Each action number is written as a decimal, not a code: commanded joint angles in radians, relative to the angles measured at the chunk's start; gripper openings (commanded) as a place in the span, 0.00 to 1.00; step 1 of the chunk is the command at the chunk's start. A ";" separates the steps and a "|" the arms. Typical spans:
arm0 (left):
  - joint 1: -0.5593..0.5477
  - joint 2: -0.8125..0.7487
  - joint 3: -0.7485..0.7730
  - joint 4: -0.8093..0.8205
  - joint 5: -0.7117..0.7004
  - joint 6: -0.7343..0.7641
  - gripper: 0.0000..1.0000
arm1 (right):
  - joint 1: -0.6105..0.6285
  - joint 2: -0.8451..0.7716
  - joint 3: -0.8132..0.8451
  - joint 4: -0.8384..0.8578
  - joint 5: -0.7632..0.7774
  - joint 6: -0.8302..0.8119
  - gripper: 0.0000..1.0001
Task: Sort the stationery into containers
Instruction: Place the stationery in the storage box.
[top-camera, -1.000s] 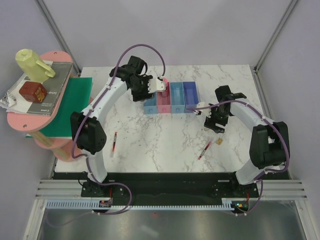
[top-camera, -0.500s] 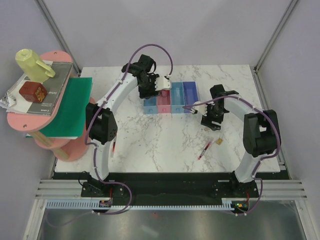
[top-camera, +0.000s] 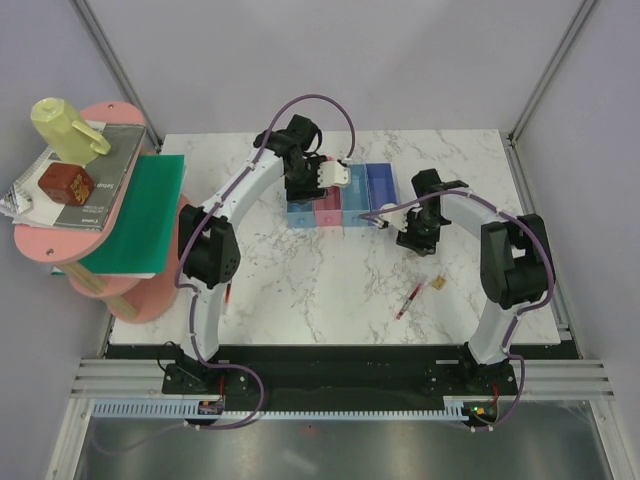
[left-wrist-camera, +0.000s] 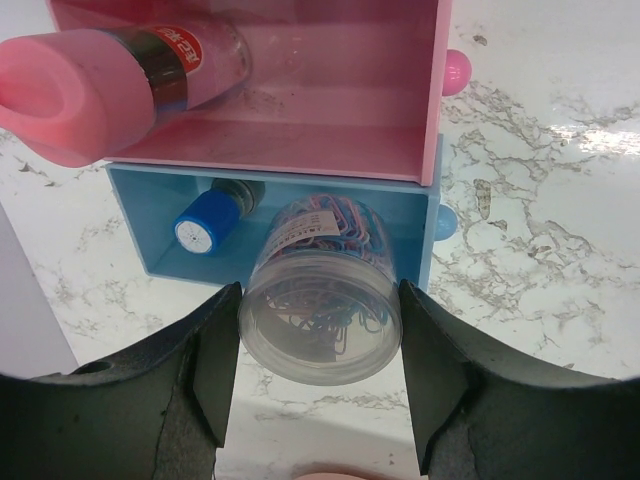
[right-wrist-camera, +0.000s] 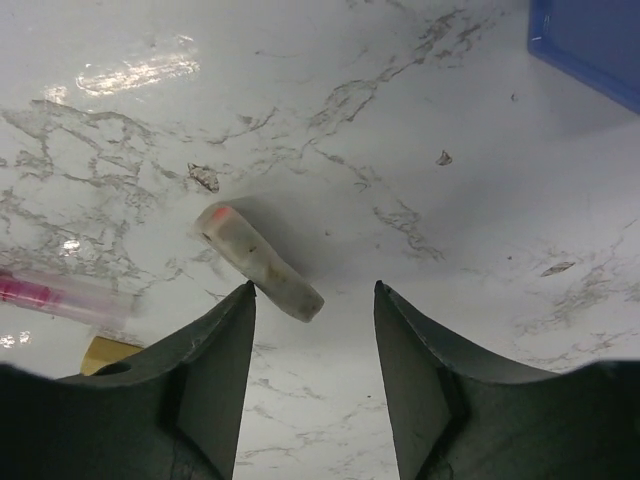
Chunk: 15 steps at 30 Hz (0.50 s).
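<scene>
My left gripper (left-wrist-camera: 320, 288) is shut on a round clear jar of paper clips (left-wrist-camera: 320, 325), tilted over the blue bin (left-wrist-camera: 160, 215). A small blue dark-topped piece (left-wrist-camera: 205, 225) lies in that bin. The pink glue stick (left-wrist-camera: 100, 90) lies in the pink bin (left-wrist-camera: 300, 130). My right gripper (right-wrist-camera: 315, 287) stands open above the marble, with a small whitish piece with an orange end (right-wrist-camera: 258, 262) just ahead of its left fingertip. A red pen (right-wrist-camera: 60, 295) and the tan block (right-wrist-camera: 105, 352) lie to its left. The violet-blue bin (right-wrist-camera: 590, 40) is at the upper right.
The four bins (top-camera: 355, 200) stand in a row at the table's middle back. A second red pen (top-camera: 229, 293) lies by the left arm. A pink shelf (top-camera: 60, 245) at the left carries books, a yellow-green jug (top-camera: 62, 128), a red-brown cube (top-camera: 65, 183) and a green sheet (top-camera: 135, 215).
My right gripper has moved left toward the bins and its fingers have narrowed. My left gripper has shifted slightly right over the bins with the jar.
</scene>
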 joint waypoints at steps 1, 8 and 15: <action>0.001 0.017 0.029 -0.011 0.000 0.000 0.04 | 0.011 -0.003 0.004 0.011 -0.004 -0.012 0.56; 0.001 0.036 0.030 -0.004 -0.001 -0.010 0.04 | 0.016 -0.043 -0.066 0.011 0.005 -0.026 0.22; 0.001 0.053 0.021 -0.002 -0.015 -0.010 0.05 | 0.016 -0.098 -0.093 0.007 0.013 -0.022 0.01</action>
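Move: Below the left hand, which already grips the paper-clip jar, the left light-blue compartment is centred about 4 cm forward, 2 cm right and 8 cm down. The blue-capped bottle is 4 cm beyond that centre, the pink bottle 7 cm beyond and 7 cm right. From the right hand the eraser lies about 2 cm back, 1 cm left, 1 cm below. The marker is 14 cm back, 2 cm left; the yellow block 10 cm back, 5 cm right. Closing on the eraser's edge close to the table, the right fingers go from roughly two-thirds open to practically shut, while that hand draws back about 2 cm towards the marker side; they meet with nothing between them. The left hand sinks straight down some 2 cm towards the light-blue compartment, keeping its grip on the jar. ##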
